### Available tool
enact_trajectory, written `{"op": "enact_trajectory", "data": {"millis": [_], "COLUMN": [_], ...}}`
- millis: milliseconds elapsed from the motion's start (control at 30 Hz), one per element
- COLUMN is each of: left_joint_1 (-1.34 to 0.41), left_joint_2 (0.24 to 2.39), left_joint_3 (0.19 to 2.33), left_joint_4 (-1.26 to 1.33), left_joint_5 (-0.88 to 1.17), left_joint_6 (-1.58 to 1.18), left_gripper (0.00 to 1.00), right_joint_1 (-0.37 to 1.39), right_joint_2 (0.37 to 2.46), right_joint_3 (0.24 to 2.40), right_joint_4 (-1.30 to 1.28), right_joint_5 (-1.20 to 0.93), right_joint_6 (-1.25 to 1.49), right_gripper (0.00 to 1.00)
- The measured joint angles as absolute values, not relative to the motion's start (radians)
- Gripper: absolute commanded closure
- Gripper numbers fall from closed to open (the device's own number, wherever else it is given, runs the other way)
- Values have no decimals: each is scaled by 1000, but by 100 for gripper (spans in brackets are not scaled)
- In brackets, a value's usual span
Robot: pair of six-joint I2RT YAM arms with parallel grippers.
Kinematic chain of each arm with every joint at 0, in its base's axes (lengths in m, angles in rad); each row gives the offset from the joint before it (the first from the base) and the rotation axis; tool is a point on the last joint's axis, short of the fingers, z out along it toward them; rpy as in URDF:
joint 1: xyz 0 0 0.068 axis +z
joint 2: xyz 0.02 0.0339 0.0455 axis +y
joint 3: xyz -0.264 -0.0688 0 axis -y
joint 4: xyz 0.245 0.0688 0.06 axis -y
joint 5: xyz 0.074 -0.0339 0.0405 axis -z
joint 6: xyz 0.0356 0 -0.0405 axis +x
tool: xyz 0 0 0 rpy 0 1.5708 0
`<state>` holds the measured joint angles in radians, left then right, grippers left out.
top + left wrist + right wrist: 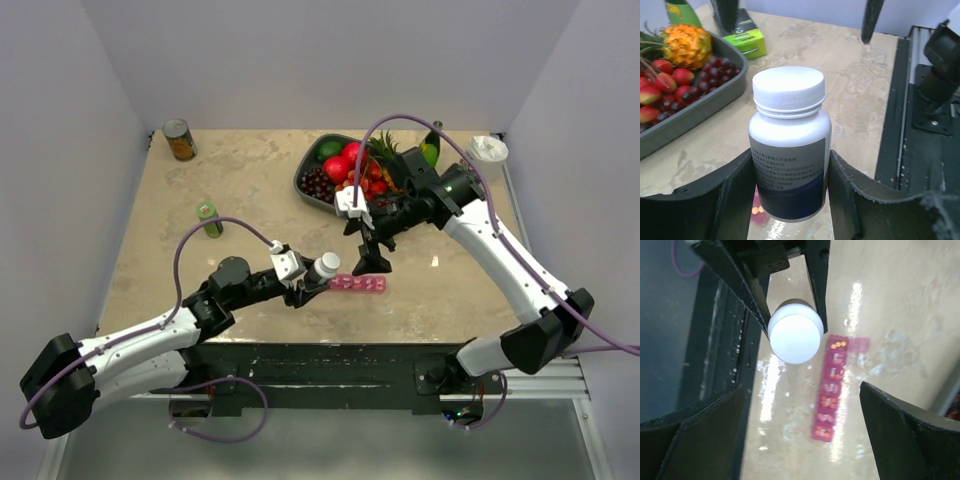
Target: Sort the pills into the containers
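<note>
My left gripper (312, 281) (790, 159) is shut on a white pill bottle (323, 268) (790, 150) with a white screw cap, held well above the table. Beside and below it lies the pink strip of containers (358, 284) (832, 390) (756, 199), flat on the table. Its end compartment by the bottle has its lid open, with small orange pills (840, 345) (757, 210) in it. The other compartments also show orange pills through their lids. My right gripper (372, 262) (801, 386) hangs open above the strip, holding nothing.
A grey tray (305, 185) (690, 115) of fruit stands at the back centre. A tin can (180, 139) is at the back left and a small green can (209, 219) is left of centre. A white cup (487, 152) and a green bottle (432, 148) are at the back right.
</note>
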<state>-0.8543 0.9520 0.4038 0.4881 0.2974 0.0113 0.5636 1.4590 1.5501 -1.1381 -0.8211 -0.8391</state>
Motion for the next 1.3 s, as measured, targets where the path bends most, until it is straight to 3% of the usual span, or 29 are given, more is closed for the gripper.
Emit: {"op": "enact_trajectory", "data": {"millis": [233,367,733,1300], "left_joint_1": [-854,-854,-854,-851], "left_joint_2": [934,945,979,976], "left_joint_3": [408,417,427,430], "left_joint_4": [417,404,399,402], "left_joint_5": [469,529,569,573], "left_joint_6": [11,-5,-15,-29], "left_gripper": [100,100,100,100], "right_joint_1": [576,624,742,757], "right_joint_2": [1438,1497,1511,1499], "right_joint_3": [1593,1619,1603,1560], "right_joint_4": [-1268,-1299,-1331,-1309], "right_joint_5": [-920,-960,-902,-802], "right_joint_6": [-1219,-1331,-1346,-1274], "right_gripper": [5,13,32,59]}}
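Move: The capped pill bottle is still gripped in the left hand, its cap about 5 cm above that hand point and 1 cm ahead and to the right. From the open right hand the cap is some 4 cm to the left, 1 cm back and 1 cm lower. The pink pill organizer's middle lies about 2 cm ahead of the right hand, 1 cm left and 24 cm below; the fruit tray is some 25 cm ahead and 3 cm right. The white cap is what the right fingers come down to: the right hand swings back about 6 cm, ending slightly left and lower, while its wrist turns some 30 degrees, mostly counter-clockwise. Its wide-open fingers close about halfway, until the tips meet the cap's sides. Meanwhile the left hand keeps the bottle, draws it back about 5 cm, yaws clockwise, then holds it there. ##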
